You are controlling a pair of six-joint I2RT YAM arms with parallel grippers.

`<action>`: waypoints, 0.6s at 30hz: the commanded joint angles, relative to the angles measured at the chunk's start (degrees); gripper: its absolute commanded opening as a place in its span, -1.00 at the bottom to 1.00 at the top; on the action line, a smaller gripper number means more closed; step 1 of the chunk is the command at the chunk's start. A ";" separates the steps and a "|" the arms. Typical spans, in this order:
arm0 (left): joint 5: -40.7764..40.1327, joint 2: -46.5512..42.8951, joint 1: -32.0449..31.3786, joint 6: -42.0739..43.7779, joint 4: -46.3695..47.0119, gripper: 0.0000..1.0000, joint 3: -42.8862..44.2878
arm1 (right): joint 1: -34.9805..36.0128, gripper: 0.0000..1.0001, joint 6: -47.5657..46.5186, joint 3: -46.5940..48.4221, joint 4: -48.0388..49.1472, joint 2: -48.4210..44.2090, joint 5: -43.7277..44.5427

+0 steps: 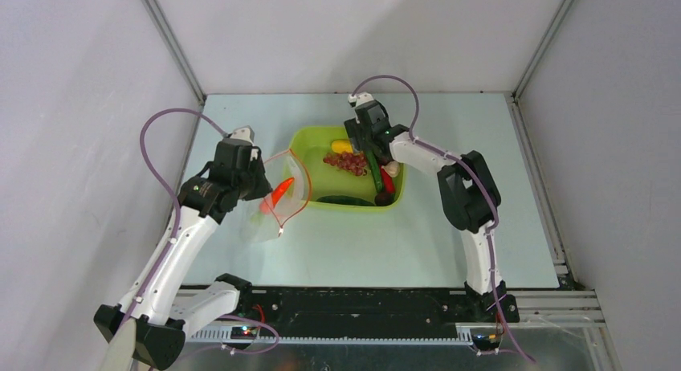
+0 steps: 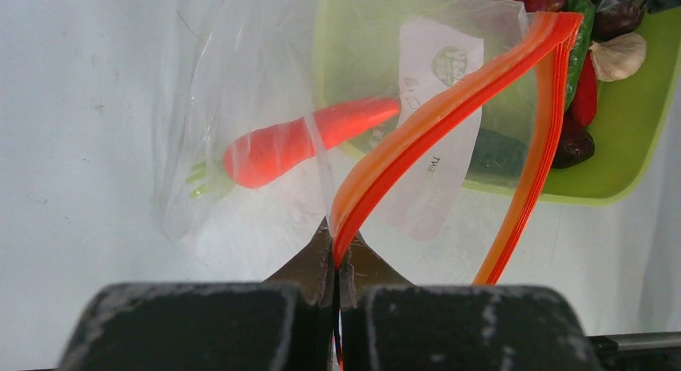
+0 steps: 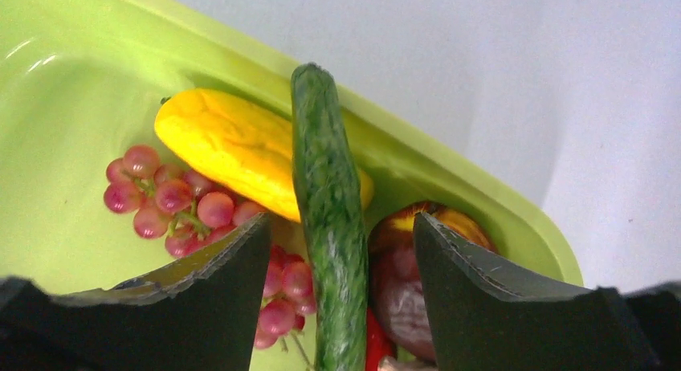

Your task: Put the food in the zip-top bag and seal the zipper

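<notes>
The clear zip-top bag [image 2: 241, 82] hangs left of the tray, its mouth open. My left gripper [image 2: 336, 234] is shut on the orange-red zipper [image 2: 450, 106]. An orange carrot [image 2: 297, 142] lies inside the bag [image 1: 291, 196]. My right gripper [image 3: 341, 218] reaches down into the lime-green tray [image 3: 64, 106]. It is open, its fingers straddling the green cucumber [image 3: 325, 186] with a gap on each side. Beside the cucumber lie the long yellow vegetable [image 3: 233, 150], purplish grapes [image 3: 161, 198], a dark maroon ball [image 3: 405, 283] and a red chili [image 3: 377, 347]. Pale garlic [image 2: 618, 56] lies in the tray too.
The tray [image 1: 313, 146] sits mid-table, close against the bag's right side. A dark green piece [image 1: 345, 200] lies along its near wall. White enclosure walls stand on three sides of the table. The white label [image 2: 438, 82] on the bag faces the left wrist camera.
</notes>
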 commanded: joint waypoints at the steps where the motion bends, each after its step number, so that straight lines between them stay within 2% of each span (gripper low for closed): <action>1: 0.69 -0.20 0.36 0.82 2.11 -1.00 -0.05 | -0.68 0.35 -1.88 4.92 1.49 3.02 -1.79; 9: 0.85 -0.02 0.34 0.67 2.16 -1.00 -0.25 | -1.07 0.14 -1.89 7.70 0.94 6.48 -1.59; 11: 1.00 -0.01 0.37 0.73 2.18 -1.00 -0.17 | -1.06 -0.02 -1.80 7.82 1.07 6.76 -1.42; 14: 1.32 -0.05 0.42 0.66 2.23 -1.00 -0.23 | -0.89 -0.50 -1.35 7.55 1.15 6.41 -1.32; 18: 1.49 -0.30 0.41 0.72 2.30 -1.00 -0.25 | -0.20 -0.83 -1.83 6.32 1.62 4.03 0.14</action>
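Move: The right hand's open fingers straddle the green cucumber. The spot they will grip is about 2 cm ahead, 1 cm left and 2 cm down; the cucumber's middle is some 2 cm back, level sideways, 3 cm down. The yellow squash lies 1 cm ahead and 5 cm left, the grapes 3 cm back and 5 cm left, the eggplant level and 4 cm right, all 4 to 5 cm lower. From the left hand, the cucumber is about 19 cm ahead, 24 cm right, 14 cm below. The right hand's fingers pinch the cucumber from both sides, nearer its far end, closing from well open to about a third. Before that the hand eases some 2 cm forward and 2 cm down, drifting about 1 cm left, to bring the pads around it; then it stays put as they shut, with hardly any wrist turn. ##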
